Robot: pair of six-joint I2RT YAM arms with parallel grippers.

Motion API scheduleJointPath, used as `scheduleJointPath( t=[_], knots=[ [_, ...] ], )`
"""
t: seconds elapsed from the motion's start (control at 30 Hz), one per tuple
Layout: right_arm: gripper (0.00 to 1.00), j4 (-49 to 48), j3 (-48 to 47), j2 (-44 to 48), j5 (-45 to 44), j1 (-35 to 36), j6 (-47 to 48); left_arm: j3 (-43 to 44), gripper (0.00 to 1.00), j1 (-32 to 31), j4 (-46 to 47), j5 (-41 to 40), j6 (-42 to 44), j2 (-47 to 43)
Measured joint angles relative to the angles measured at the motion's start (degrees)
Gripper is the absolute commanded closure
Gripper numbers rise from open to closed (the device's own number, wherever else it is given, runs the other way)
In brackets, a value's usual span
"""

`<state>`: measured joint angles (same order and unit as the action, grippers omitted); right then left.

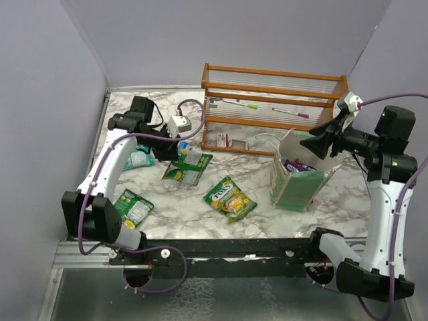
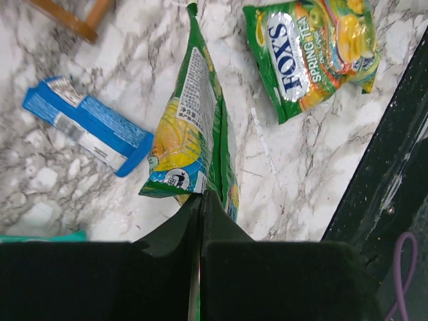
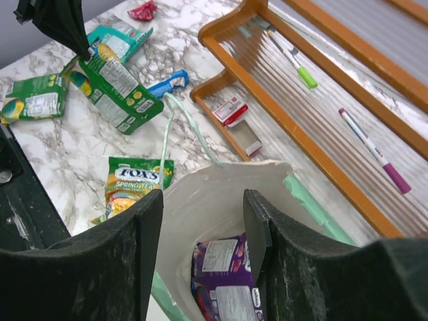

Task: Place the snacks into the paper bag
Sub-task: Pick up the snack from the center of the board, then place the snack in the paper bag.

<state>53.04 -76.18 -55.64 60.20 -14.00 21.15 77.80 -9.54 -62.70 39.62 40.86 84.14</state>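
Observation:
My left gripper (image 2: 200, 197) is shut on one edge of a green-and-yellow snack packet (image 2: 190, 127), at the table's left (image 1: 187, 166). My right gripper (image 3: 202, 200) hangs open over the mouth of the pale-green paper bag (image 1: 294, 187), nothing between its fingers. A purple packet (image 3: 227, 281) lies inside the bag. On the marble lie a Fox's green packet (image 1: 229, 198), another green packet (image 1: 134, 207), a teal packet (image 1: 139, 158), a blue bar wrapper (image 2: 87, 127) and a small red-pink packet (image 3: 142, 10).
A brown wooden slatted rack (image 1: 274, 100) stands at the back, just behind the bag, with two pens (image 3: 304, 73) on its slats. A small red-and-white box (image 1: 223, 139) lies at its foot. Grey walls close in both sides.

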Motion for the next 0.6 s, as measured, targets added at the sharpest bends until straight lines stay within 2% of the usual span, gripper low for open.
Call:
scheduleJointPath(
  t=[0.37, 0.6],
  knots=[
    [0.45, -6.75, -3.98, -5.35, 5.22, 0.28, -3.91, 9.62, 1.00, -5.22, -0.33, -0.13, -2.51, -2.82],
    [0.44, -12.13, -5.42, -8.94, 5.90, 3.85, -6.38, 16.20, 1.00, -8.37, 0.13, -0.31, -4.90, -2.82]
  ],
)
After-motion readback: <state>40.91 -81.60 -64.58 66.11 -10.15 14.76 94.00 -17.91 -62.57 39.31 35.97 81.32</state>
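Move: The left hand already holds the green snack by its edge, the pack's middle some 4 cm right, 1 cm back and 5 cm below. The empty right gripper is about 31 cm right of the left hand, 4 cm back and 16 cm higher; the paper bag is about 34 cm right, 4 cm back, 5 cm lower. The FOX'S snack lies roughly 14 cm right, 6 cm back and the blue bar 7 cm straight ahead, both 17 cm down. For the right hand, the green snack hangs some 27 cm left, 3 cm ahead and 21 cm below, the bag 3 cm right, level fore and aft, 21 cm down. Keeping the green snack pinched in its shut fingers, the left hand carries it steadily up about 11 cm and some 5 cm to the right, towards the right gripper, its fingertips swinging forward and up by roughly 15 degrees. The empty right hand, above the bag, goes forward about 4 cm and up a little over 3 cm, then edges left towards the left hand as it turns slightly counter-clockwise, its fingers staying about half open and still touching nothing. ##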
